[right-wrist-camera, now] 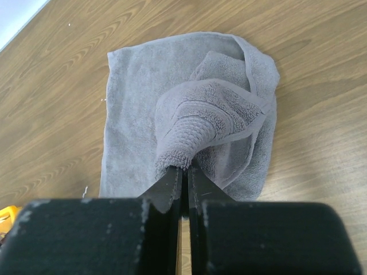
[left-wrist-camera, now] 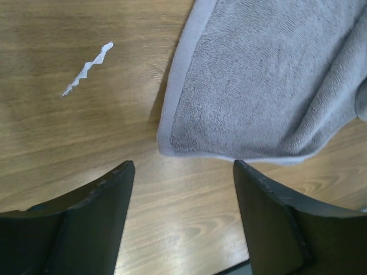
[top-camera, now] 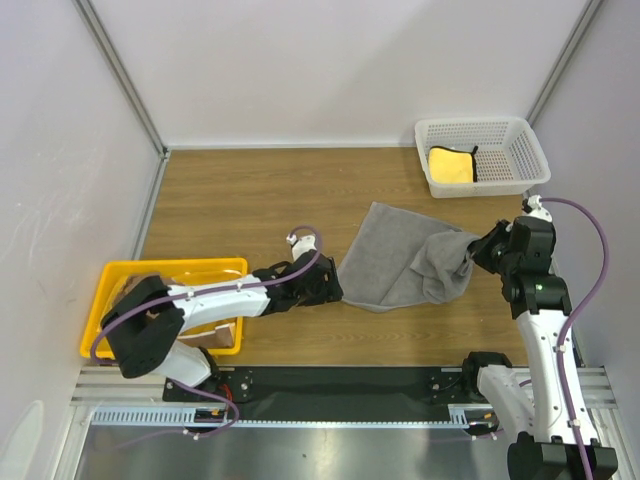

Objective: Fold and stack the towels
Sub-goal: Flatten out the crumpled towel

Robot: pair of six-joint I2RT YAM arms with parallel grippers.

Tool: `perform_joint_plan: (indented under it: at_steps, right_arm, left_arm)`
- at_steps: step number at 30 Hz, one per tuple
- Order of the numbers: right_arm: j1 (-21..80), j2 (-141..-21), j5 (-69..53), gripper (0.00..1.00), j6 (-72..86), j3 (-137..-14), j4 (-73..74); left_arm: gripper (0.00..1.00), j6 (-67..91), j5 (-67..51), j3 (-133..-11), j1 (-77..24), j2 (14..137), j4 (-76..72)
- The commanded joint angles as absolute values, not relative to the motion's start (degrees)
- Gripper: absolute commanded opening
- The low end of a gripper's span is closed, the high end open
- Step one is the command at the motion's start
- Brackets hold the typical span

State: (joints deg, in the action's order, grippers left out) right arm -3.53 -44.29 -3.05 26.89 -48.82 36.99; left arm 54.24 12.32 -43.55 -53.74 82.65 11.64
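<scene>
A grey towel [top-camera: 400, 265] lies partly spread in the middle of the wooden table. Its right corner is bunched and lifted, and my right gripper [top-camera: 470, 255] is shut on it. The right wrist view shows the grey towel [right-wrist-camera: 137, 97] pinched as a thick fold between the jaws of the right gripper [right-wrist-camera: 184, 169]. My left gripper [top-camera: 335, 290] stands open just off the towel's near left corner. In the left wrist view the left gripper [left-wrist-camera: 182, 164] has only bare wood between its fingers, with the grey towel [left-wrist-camera: 258, 86] just beyond. A yellow towel [top-camera: 450, 165] lies in the basket.
A white mesh basket [top-camera: 520, 135] stands at the back right corner. A yellow plastic tray [top-camera: 170, 268] sits at the near left, with a brownish thing in it mostly hidden under my left arm. A small white scrap [left-wrist-camera: 89, 67] lies on the wood.
</scene>
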Motion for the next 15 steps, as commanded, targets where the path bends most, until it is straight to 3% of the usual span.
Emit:
perform_joint_plan:
  at_steps: [1,6,9,12,13,15]
  right_arm:
    - [-3.78,-43.24,-3.86,0.0,26.02,-48.78,34.19]
    - [-3.78,-43.5,-3.69,0.0,25.75,-49.39,34.28]
    - [-3.78,-43.68,-3.69,0.0,25.75,-49.39,34.28]
    - [-3.78,-44.21,-3.78,0.0,25.93,-49.48,34.01]
    - [-3.78,-44.21,-3.87,0.0,25.93,-49.66,33.84]
    - [-3.78,-44.47,-4.04,0.0,26.1,-50.01,33.66]
  left_arm:
    - [0.73,58.36,14.94,-42.54,-54.23,84.9,6.16]
    - [0.64,59.06,15.64,-43.15,-54.23,87.8,3.96]
    - [0.54,59.24,15.47,-43.15,-54.23,89.21,2.99]
    - [0.39,58.98,15.99,-43.24,-54.23,89.82,2.2]
    - [0.25,58.8,16.34,-43.42,-54.05,89.74,2.28]
    - [0.09,57.4,17.92,-44.2,-53.7,88.69,3.25]
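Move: The grey towel's loose near-left corner lies just under the left hand, about 2 cm ahead, 1 cm to the right and 4 cm below; the white scrap on the table is some 5 cm ahead and 5 cm to the left of this hand. The towel's bunched folds are roughly 23 cm to its right and 8 cm ahead. From the right hand, that loose corner is about 31 cm left, 8 cm back and 19 cm below. With its fingers spread either side of the grey towel's corner, the left hand sinks about 3 cm onto it, easing a little forward and turning some 5 degrees counter-clockwise, while the fingers close steadily from wide open to nearly shut and pinch the corner at the hems. The right hand stays in place about 20 cm above the table, its shut fingers still gripping the raised far end of the towel. ##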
